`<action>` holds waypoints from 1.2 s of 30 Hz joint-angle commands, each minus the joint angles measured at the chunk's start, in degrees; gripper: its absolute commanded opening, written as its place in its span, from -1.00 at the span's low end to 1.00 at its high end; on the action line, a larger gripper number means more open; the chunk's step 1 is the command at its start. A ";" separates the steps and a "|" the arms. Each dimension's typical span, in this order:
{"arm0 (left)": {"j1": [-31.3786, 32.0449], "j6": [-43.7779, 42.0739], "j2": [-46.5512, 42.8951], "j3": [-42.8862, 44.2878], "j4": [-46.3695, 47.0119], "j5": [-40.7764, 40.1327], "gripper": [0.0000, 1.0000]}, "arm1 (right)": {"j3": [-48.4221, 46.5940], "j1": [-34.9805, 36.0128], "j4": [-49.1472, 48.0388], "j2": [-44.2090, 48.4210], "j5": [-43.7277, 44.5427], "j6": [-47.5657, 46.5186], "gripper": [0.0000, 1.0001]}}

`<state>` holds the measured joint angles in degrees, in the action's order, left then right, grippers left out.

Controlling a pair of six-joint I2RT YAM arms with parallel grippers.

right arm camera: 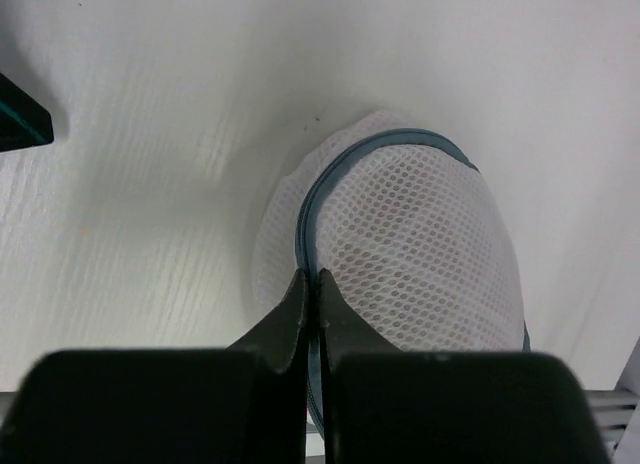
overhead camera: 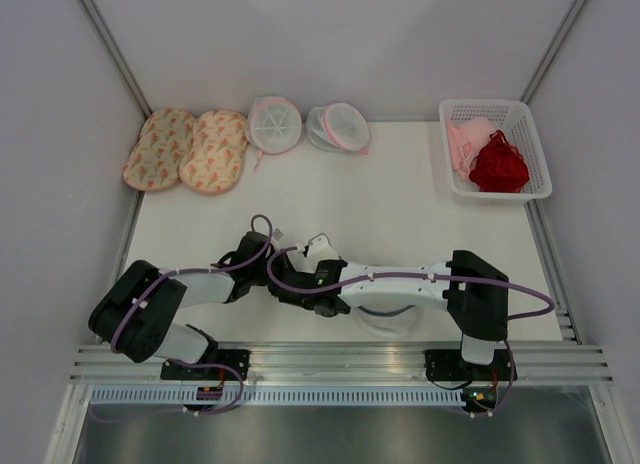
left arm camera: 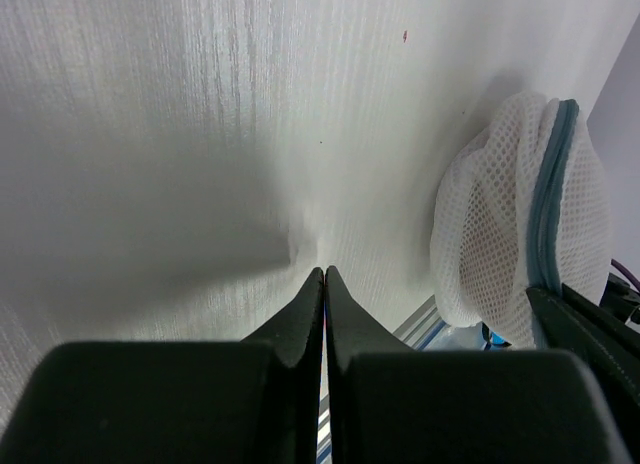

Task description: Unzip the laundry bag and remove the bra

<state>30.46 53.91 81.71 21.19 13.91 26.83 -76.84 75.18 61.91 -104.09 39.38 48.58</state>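
The laundry bag (right arm camera: 420,244), a domed white mesh pouch with a dark grey zipper rim, lies near the table's front edge, mostly hidden under my right arm in the top view (overhead camera: 385,326). My right gripper (right arm camera: 311,274) is shut on the bag's zipper rim, which runs between its fingertips. In the top view the right gripper (overhead camera: 345,306) sits at the bag's left side. My left gripper (left arm camera: 325,272) is shut on nothing, just above bare table, with the laundry bag (left arm camera: 500,234) to its right. The bra is hidden; only a faint pinkish tint shows through the mesh.
A white basket (overhead camera: 520,109) at the back right holds a pale pink cloth (overhead camera: 465,144) and a dark red garment (overhead camera: 498,166). Two pink-trimmed mesh pouches (overhead camera: 273,123) (overhead camera: 338,127) and two floral pads (overhead camera: 159,149) (overhead camera: 213,150) line the back. A metal rail (overhead camera: 340,359) borders the front.
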 commanded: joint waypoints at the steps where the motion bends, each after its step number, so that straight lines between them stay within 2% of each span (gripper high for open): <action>1: -0.31 -1.62 -2.08 -0.45 1.03 -0.73 -0.96 | -2.09 0.76 1.99 2.75 4.48 2.14 -0.99; 3: -0.31 -0.92 -2.78 -0.71 2.86 -0.29 -0.95 | -1.22 1.20 -0.20 5.98 4.22 0.30 -0.99; 6: -0.31 2.16 -4.45 -2.47 10.05 1.99 -0.95 | 3.51 1.38 -12.73 14.57 0.10 -3.48 -0.99; 9: -0.31 4.88 -6.29 -2.91 14.63 3.23 -0.95 | 8.70 1.03 -21.26 23.19 -2.98 -5.07 -0.99; 12: -0.31 7.26 -7.53 -2.38 17.02 3.32 -0.95 | 13.71 -0.47 -27.60 29.97 -6.49 -5.68 -0.99; 14: -0.31 9.28 -8.85 -2.29 18.42 3.14 -0.95 | 16.18 -2.39 -30.43 33.50 -12.02 -5.95 -0.99; 18: -0.31 12.09 -11.39 -2.21 20.98 2.53 -0.95 | 23.03 -4.60 -37.11 38.25 -16.16 -5.95 -0.99; 24: -0.31 12.27 -14.30 -1.06 15.89 -0.63 -0.95 | 30.15 -8.02 -43.44 45.02 -20.47 -6.04 -0.99; 29: -0.40 12.01 -19.12 0.42 10.01 -4.50 -0.95 | 30.43 -10.14 -41.70 47.32 -18.64 -6.65 -0.99; 33: -0.14 8.50 -21.86 7.36 -4.47 -2.76 -0.95 | 30.26 -10.84 -41.87 46.97 -18.11 -7.62 -0.99; 36: 0.13 9.01 -22.73 8.78 -5.47 0.85 -0.95 | 30.34 -11.46 -42.75 46.61 -18.11 -8.32 -0.99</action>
<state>30.30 64.23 60.75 27.14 13.85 24.82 -45.89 64.20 22.61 -57.60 20.78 41.58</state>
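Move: Just beyond the right fingertips, the laundry bag's teal zipper rim is already pinched in them; the middle of the bag sits about 6 cm to this hand's right, a couple back and some 5 below. The left gripper, low over the table, is roughly 10 cm left of the right hand, 4 ahead and 5 lower. From the left hand the bag lies some 16 cm right and 6 back, at about its own height. Lifting the bag by its pinched zipper rim, the right hand goes up about 10 cm, mostly in the first half, and rolls some 50 degrees so its fingertips swing round towards the left. The left hand, fingers shut and empty, rises about 15 cm and 4 forward, its fingers tilting up to point less steeply down, and ends above and ahead of the bag's left side without touching it. ##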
